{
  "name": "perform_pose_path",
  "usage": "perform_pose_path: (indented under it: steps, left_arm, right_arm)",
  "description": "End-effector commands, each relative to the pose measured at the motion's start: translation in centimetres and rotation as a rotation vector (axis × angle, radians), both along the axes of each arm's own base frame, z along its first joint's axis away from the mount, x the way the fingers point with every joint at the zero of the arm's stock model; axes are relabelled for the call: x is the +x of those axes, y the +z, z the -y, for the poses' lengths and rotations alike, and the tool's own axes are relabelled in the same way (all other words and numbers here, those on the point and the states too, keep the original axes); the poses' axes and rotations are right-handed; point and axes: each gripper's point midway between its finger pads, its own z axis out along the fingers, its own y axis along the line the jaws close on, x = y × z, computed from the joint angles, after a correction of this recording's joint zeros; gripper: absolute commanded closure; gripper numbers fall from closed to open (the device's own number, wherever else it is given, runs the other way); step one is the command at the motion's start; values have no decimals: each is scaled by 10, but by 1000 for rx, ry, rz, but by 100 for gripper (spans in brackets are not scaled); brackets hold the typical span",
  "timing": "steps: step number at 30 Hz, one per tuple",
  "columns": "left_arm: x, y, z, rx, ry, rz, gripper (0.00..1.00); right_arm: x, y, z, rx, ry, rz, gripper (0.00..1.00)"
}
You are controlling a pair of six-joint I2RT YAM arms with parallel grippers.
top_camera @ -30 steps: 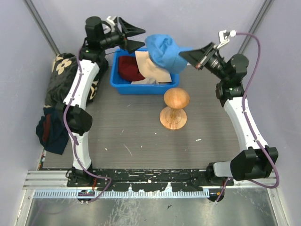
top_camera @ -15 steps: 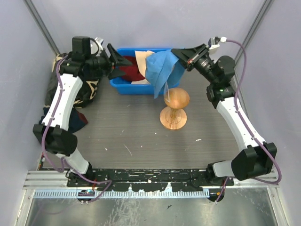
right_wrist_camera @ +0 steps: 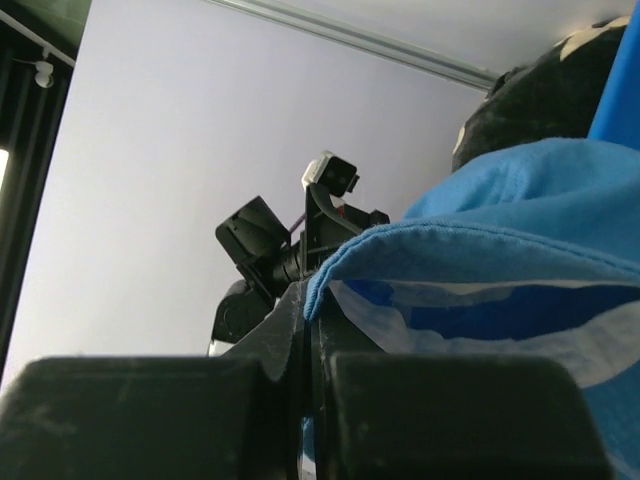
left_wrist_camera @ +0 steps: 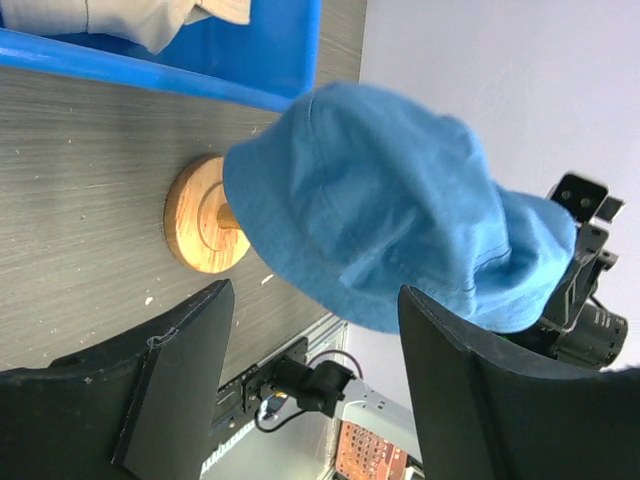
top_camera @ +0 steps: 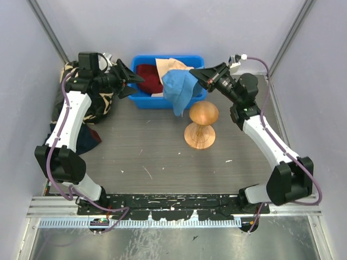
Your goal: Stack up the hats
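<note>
A light blue hat (top_camera: 179,89) hangs in the air by its brim, over the blue bin's (top_camera: 162,102) front edge and just behind the wooden stand (top_camera: 201,125). My right gripper (top_camera: 194,77) is shut on that brim (right_wrist_camera: 345,262). My left gripper (top_camera: 138,85) stands open at the bin's left end, apart from the hat. In the left wrist view the blue hat (left_wrist_camera: 400,200) fills the middle, with nothing between my open fingers (left_wrist_camera: 170,390). A dark red hat (top_camera: 148,76) and a cream hat (top_camera: 167,65) lie in the bin.
A black cushion with cream flowers (top_camera: 87,100) and a navy cloth with red trim (top_camera: 82,140) lie along the left wall. The wooden stand's round base (left_wrist_camera: 203,215) rests mid-table. Grey walls close in on three sides.
My right gripper has carried the blue hat lower and nearer, so it now hangs close behind the stand. My left gripper has drawn back leftward from the hat and stays open.
</note>
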Motion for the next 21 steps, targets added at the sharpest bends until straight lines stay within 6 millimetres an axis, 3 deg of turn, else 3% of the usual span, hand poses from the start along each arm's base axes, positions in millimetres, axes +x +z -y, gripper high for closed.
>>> perform_pose_path:
  steps: [1,5,14,21]
  left_arm:
    - [0,16,2,-13,-22,73,27]
    - [5,14,3,-18,-23,69,28]
    - [9,3,9,-23,-41,48,29]
    - [9,-3,19,-19,-63,38,29]
  right_arm:
    - [-40,20,18,-26,-29,114,99]
    - [-57,-5,33,-78,-67,75,99]
    - [-86,-53,90,-122,-181,-33,99]
    - [-98,-85,106,-132,-200,-101,99]
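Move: The right hand already holds the blue hat by its brim. The wooden stand's head lies about 6 cm back, 3 cm to its right and some 20 cm below. The blue tub's middle is roughly 18 cm ahead, 13 cm left and 37 cm down, with the peach hat in it about 20 cm ahead and 8 cm left of the hand. From the left hand, the stand's head is some 28 cm right, 6 cm back and 11 cm lower. Still pinching the brim of the blue hat with shut fingers, the right hand swings it off to the right, back and down, roughly 16 cm in all, carrying the hat from beside the tub to the wooden head. The sinking quickens towards the end, while the wrist turns about 15 degrees clockwise and tips slightly down. ##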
